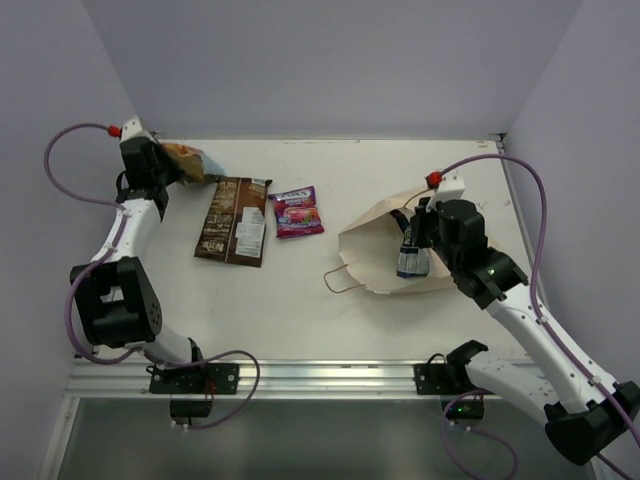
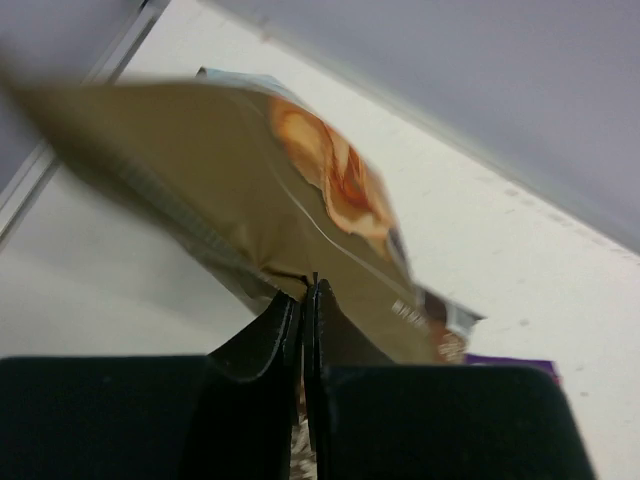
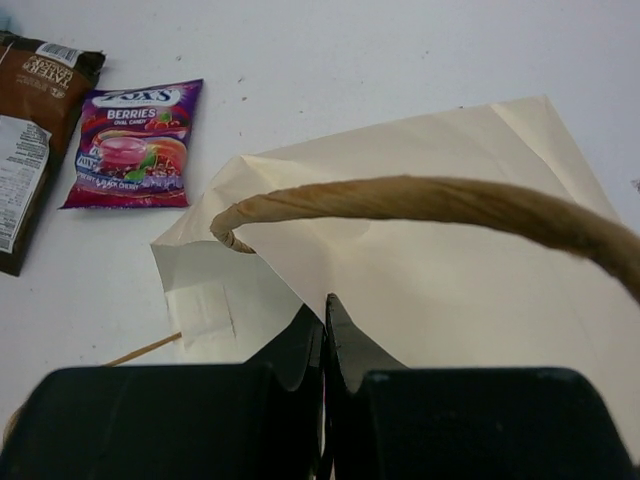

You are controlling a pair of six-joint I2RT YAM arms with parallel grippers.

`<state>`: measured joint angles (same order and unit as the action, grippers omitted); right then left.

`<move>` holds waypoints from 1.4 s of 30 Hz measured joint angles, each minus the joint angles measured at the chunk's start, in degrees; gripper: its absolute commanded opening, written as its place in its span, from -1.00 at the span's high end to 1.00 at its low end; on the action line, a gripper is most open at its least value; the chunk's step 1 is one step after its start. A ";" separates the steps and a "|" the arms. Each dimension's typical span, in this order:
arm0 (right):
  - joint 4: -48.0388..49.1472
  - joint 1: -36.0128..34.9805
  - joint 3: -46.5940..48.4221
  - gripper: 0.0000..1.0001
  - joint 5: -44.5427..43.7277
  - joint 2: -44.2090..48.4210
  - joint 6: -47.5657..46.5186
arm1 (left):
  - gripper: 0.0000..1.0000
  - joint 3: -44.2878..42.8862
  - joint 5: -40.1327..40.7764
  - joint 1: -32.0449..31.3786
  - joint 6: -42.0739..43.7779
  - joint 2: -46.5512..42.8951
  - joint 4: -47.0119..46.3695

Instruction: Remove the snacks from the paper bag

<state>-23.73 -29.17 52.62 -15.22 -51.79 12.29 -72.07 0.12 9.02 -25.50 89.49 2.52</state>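
Observation:
The light blue-and-tan chip bag (image 1: pixel 186 160) hangs at the far left corner, well above the table, with my left gripper (image 1: pixel 166 168) shut on its lower edge. In the left wrist view the black jaws of that gripper (image 2: pixel 308 292) pinch the chip bag (image 2: pixel 250 170). The beige paper bag (image 1: pixel 378 245) lies right of centre. My right gripper (image 1: pixel 416 232) is shut on its upper wall and holds the mouth up. Blue-and-white packets (image 1: pixel 411 262) show inside the mouth. In the right wrist view that gripper (image 3: pixel 326 305) clamps the paper bag (image 3: pixel 450 290) under its cord handle (image 3: pixel 430 198).
A long dark brown packet (image 1: pixel 234 221) and a magenta-purple packet (image 1: pixel 297 211) lie flat between the two arms, both also in the right wrist view, brown packet (image 3: pixel 30 130) and purple packet (image 3: pixel 135 145). The bag's other handle (image 1: pixel 343 280) lies on the table. Walls close the back and sides.

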 measured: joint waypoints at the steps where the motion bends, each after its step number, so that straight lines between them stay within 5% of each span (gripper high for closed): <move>1: -0.33 0.00 0.22 1.00 0.13 -0.02 -0.17 | 0.68 4.00 -0.13 1.27 -0.17 -0.44 -1.66; 2: -0.74 0.00 0.52 1.00 0.24 -0.02 -0.33 | 0.52 7.26 -0.04 2.36 -0.37 -0.55 -2.49; 6: -1.90 0.13 1.79 1.00 0.42 -0.50 -1.20 | -0.83 14.25 0.74 5.84 -0.92 -0.52 -1.97; 8: -2.23 0.31 2.21 1.00 0.85 -0.81 -1.53 | -0.99 14.58 1.18 6.47 -1.27 -0.70 -0.52; 18: -3.10 0.35 4.68 1.00 2.99 -2.23 -3.61 | -1.00 12.61 -2.71 1.86 -3.19 -19.34 11.15; 26: -2.67 0.35 4.98 1.00 4.98 -2.69 -5.01 | -0.97 20.17 -1.03 -35.78 -18.14 -36.85 8.63; 33: -2.36 0.35 4.94 1.00 6.49 -3.32 -5.55 | -0.94 17.09 10.99 -65.40 -23.54 -19.17 3.72; 42: -3.28 0.35 4.94 1.00 7.10 -2.64 -6.47 | -0.89 9.09 16.06 -73.05 -23.50 0.46 -5.84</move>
<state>-27.00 -28.82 57.56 -8.12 -54.43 5.82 -62.98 16.19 -64.03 -48.99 89.95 -3.31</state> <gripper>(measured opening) 0.023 0.953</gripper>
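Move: In the left hand, the gold-and-blue snack is bound for the table's far-left corner, some 3 cm ahead, 5 cm left and 22 cm below. The brown snack lies about 9 cm back and 12 cm right of this hand, the berries candy 6 cm back and 28 cm right, both at table height; the blue snack in the paper bag is 24 cm back, 55 cm right, 15 cm lower. From the right hand, that corner spot is roughly 23 cm ahead, 56 cm left, 23 cm down. Lowering the gold-and-blue snack about 10 cm while drawing back a little, the left hand opens wide and lets go of it, lifts some 15 cm, then sweeps about 50 cm right and 20 cm back over the brown snack, yawing some 50 degrees clockwise and dipping, fingers still wide, to the paper bag's mouth. The right hand keeps its pinch on the rim, easing slightly left and up. ##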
